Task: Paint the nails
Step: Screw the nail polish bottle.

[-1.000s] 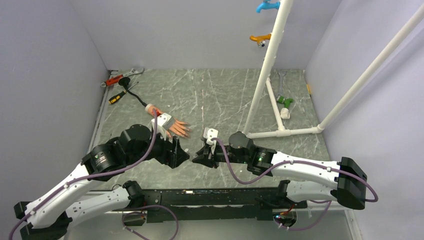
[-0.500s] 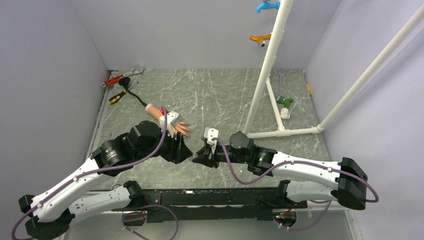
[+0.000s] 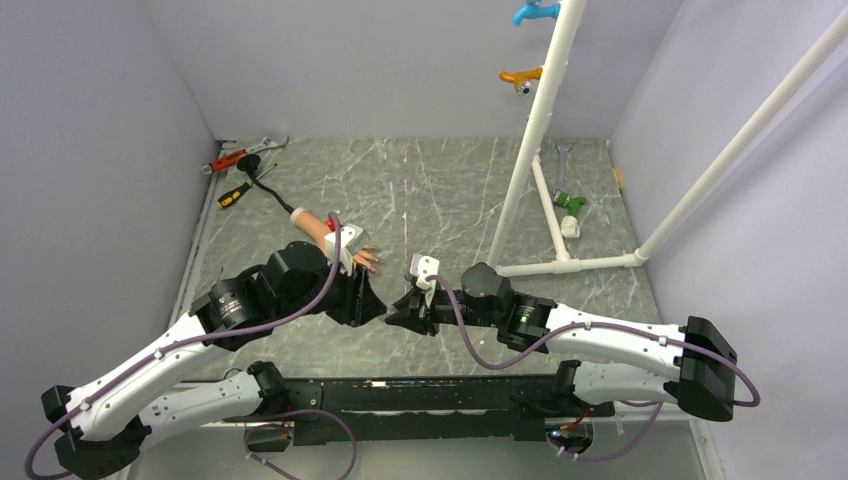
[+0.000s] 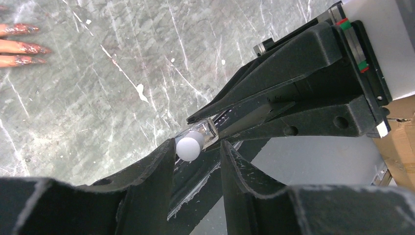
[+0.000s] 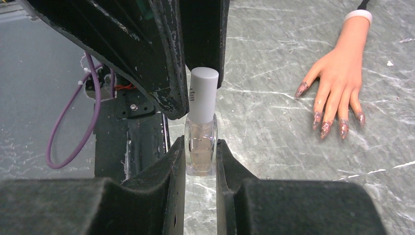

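Observation:
The mannequin hand (image 3: 312, 223) lies palm down on the marble floor, and my left arm covers part of it. Its nails (image 5: 325, 128) are long and glittery reddish-pink; they also show at the top left as nails (image 4: 24, 46). My right gripper (image 5: 200, 142) is shut on a small clear bottle (image 5: 200, 154), holding it upright well above the floor. The bottle's white cap (image 4: 190, 146) sits between the jaws of my left gripper (image 4: 198, 147). The cap lies against one finger, with a gap to the other. Both grippers meet at mid-table: left gripper (image 3: 372, 303), right gripper (image 3: 400, 305).
A white pipe frame (image 3: 530, 130) rises at the right, with blue and orange pieces near its top and a green fitting (image 3: 570, 203) at its foot. A wrench (image 3: 245, 152) and a screwdriver (image 3: 235, 195) lie at the back left. Grey walls enclose the floor.
My left arm has shifted slightly right at the bottle, and its jaws have narrowed around the cap. The right gripper and bottle have stayed in place.

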Motion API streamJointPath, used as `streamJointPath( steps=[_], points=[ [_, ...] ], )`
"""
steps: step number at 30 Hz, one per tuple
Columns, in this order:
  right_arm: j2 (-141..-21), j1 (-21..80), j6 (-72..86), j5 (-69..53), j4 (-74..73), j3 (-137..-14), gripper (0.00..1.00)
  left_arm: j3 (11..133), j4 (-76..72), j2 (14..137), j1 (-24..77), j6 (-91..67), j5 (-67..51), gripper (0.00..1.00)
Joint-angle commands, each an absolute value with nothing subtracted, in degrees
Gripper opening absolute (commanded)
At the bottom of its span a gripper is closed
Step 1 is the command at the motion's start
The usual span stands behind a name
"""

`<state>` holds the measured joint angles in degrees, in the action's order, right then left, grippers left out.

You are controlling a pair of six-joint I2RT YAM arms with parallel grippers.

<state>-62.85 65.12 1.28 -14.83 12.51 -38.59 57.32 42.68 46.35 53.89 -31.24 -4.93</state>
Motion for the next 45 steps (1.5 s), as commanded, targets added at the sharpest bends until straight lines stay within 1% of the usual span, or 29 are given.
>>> streamJointPath(
  steps=[1, 12, 15, 20, 27, 30, 33, 39, 45],
  points=[
    [-61.01, 65.17, 1.06, -14.38, 15.56, -39.99, 0.00, 56.42, 40.98, 46.10, 54.08, -32.91, -6.91, 0.42],
    [-60.45, 65.12, 1.05, -14.30, 15.39, -39.73, 0.00, 56.12, 40.15, 47.37, 54.14, -32.70, -8.62, 0.32],
    [-60.41, 65.12, 1.05, -14.40, 15.34, -39.73, 0.00, 55.68, 39.63, 47.29, 54.14, -32.55, -8.95, 0.27],
    [-60.19, 65.09, 1.07, -14.95, 15.29, -39.75, 0.00, 55.22, 38.84, 47.11, 54.15, -31.59, -9.65, 0.16],
    [-59.77, 65.18, 1.27, -17.86, 14.77, -40.08, 0.00, 54.17, 36.85, 46.48, 54.19, -25.12, -14.86, 0.10],
    [-59.44, 65.13, 1.42, -20.13, 15.28, -39.80, 0.00, 53.99, 36.31, 46.11, 54.19, -19.68, -19.98, 0.04],
    [-59.25, 65.08, 1.56, -22.40, 15.99, -39.55, 0.00, 53.56, 36.01, 45.38, 54.14, -14.19, -23.89, 0.06],
    [-59.50, 65.06, 1.67, -26.06, 16.75, -39.56, 0.00, 53.04, 35.65, 43.35, 54.14, -8.10, -26.60, 0.06],
    [-59.83, 65.07, 1.61, -27.64, 16.88, -39.73, 0.00, 52.07, 34.49, 41.37, 54.14, -6.17, -28.05, 0.13]
  ],
)
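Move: My right hand holds the nail polish bottle upright by its clear body, with the white cap about 2 cm above that hand's point. My left hand, fingers still apart, is already beside the cap, which lies roughly 1 cm back, 1 cm to its right and 1 cm below. The mannequin hand lies on the table about 20 cm ahead of my left hand, 10 cm to its left and some 20 cm lower. I sink my left hand about 1.5 cm and close its fingers until they pinch the cap, while my right hand keeps hold of the bottle. Then I draw both hands back together, roughly 3 cm, twisting the cap about 25 degrees clockwise with the left, which also tips up slightly, as the right turns the bottle some 10 degrees counter-clockwise. ##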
